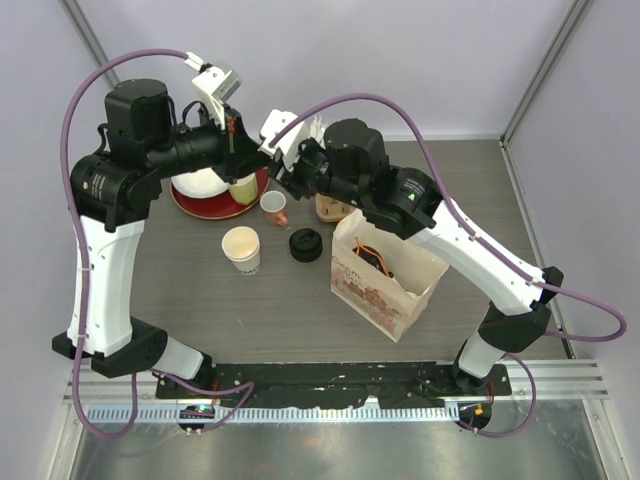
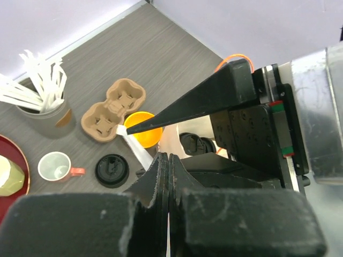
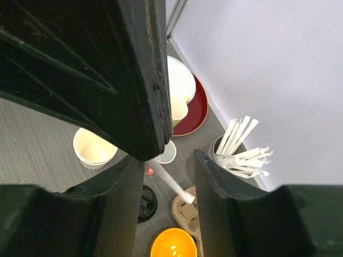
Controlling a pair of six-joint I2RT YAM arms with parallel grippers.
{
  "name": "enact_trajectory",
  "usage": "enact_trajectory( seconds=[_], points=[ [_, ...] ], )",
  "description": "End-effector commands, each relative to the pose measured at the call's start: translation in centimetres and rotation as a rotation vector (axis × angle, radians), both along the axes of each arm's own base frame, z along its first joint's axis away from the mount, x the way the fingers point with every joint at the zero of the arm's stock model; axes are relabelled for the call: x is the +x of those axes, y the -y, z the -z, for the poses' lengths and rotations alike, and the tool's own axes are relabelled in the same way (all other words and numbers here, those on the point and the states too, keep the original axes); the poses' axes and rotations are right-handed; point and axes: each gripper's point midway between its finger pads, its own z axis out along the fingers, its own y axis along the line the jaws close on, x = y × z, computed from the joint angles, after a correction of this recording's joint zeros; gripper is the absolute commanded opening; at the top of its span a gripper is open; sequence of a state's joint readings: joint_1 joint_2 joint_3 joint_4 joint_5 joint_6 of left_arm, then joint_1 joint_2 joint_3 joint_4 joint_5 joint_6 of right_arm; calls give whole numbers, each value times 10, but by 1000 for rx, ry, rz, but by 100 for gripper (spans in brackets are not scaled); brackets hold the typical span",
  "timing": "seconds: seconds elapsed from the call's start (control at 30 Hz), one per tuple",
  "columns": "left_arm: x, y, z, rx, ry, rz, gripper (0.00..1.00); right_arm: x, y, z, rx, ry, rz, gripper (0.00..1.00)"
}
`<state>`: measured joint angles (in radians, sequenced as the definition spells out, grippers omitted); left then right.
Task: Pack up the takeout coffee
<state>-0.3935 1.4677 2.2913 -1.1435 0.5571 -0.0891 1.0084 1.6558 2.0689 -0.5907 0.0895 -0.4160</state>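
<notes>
One cream paper cup (image 1: pixel 242 248) stands open and without a lid on the table; it also shows in the right wrist view (image 3: pixel 94 149). A black lid (image 1: pixel 306 244) lies loose beside it, also seen in the left wrist view (image 2: pixel 111 170). A second paper cup is out of view. My left gripper (image 2: pixel 168 158) is shut on a white wrapped straw (image 2: pixel 135 149), held above the table. My right gripper (image 3: pixel 169 160) is open, its fingers on either side of that straw (image 3: pixel 174 184). Both grippers meet high over the back of the table.
A printed paper bag (image 1: pixel 385 275) stands open at the right. A cardboard cup carrier (image 2: pixel 112 110) and an orange bowl (image 2: pixel 143 128) lie below the grippers. A holder of wrapped straws (image 2: pixel 45 115), a pink-handled cup (image 1: pixel 273 207) and a green mug (image 1: pixel 242 188) on a red tray (image 1: pixel 205 208) stand behind.
</notes>
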Motion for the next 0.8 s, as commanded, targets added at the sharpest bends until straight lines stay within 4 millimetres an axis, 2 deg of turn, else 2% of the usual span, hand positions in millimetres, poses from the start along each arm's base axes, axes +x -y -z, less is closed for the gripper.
enact_trajectory(
  seconds=[0.0,0.07,0.1,0.17,0.2,0.23,0.27,0.3,0.33,0.4,0.43,0.53,0.63,0.7,0.77],
  points=[
    [-17,6,-15,-55,10,60,0,-5,-2,-30,66,57,-31,36],
    [-16,5,-13,-47,9,54,0,-4,-3,-29,66,54,-28,23],
    [-15,5,-12,-43,7,51,0,-5,-2,-29,70,51,-25,10],
    [-12,4,-9,-34,7,38,0,-4,2,-33,84,47,-4,1],
    [-11,3,-9,-32,11,31,1,-6,6,-37,105,36,5,1],
    [-8,2,-8,-28,12,18,18,-6,9,-38,109,31,15,1],
    [-7,1,-11,-29,26,8,30,-7,12,-40,123,23,26,1],
    [-1,-1,-10,-21,32,-15,38,-8,14,-40,137,6,33,1],
    [0,-1,-10,-20,36,-20,52,-11,21,-46,160,1,42,1],
    [5,-3,-12,-18,47,-41,68,-12,29,-50,185,-12,75,1],
    [7,-4,-11,-17,46,-52,82,-16,38,-59,221,-22,92,1],
    [16,-11,-16,-5,81,-112,100,-18,66,-73,281,-32,182,1],
    [22,-19,-21,13,119,-159,100,-21,95,-79,322,-63,272,1],
    [24,-20,-19,22,123,-167,100,-32,115,-83,334,-91,295,1],
    [27,-19,-14,33,118,-165,100,-41,130,-66,294,-173,333,1]
  ],
)
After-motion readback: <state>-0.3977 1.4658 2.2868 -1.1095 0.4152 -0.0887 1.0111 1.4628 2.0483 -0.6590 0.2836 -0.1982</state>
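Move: The left hand's shut fingers hold the wrapped straw high over the table; the right fingers, half open around it, are about 3 cm to the right, 1 cm ahead and 3 cm below. From the right hand the straw is some 2 cm left and level, neither ahead nor back. The paper bag stands roughly 19 cm right of the right hand, 8 back and 35 below; the black lid lies about 2 cm right, 2 ahead and 44 below. The right fingers pinch the straw in mid-air, then the left fingers open wide and let it go. The right hand, with its grip kept, draws away from the left, about 8 cm to the right and 5 up, slightly back, turning some 10 degrees clockwise as its left side tips up. The left hand eases a couple of centimetres forward. ##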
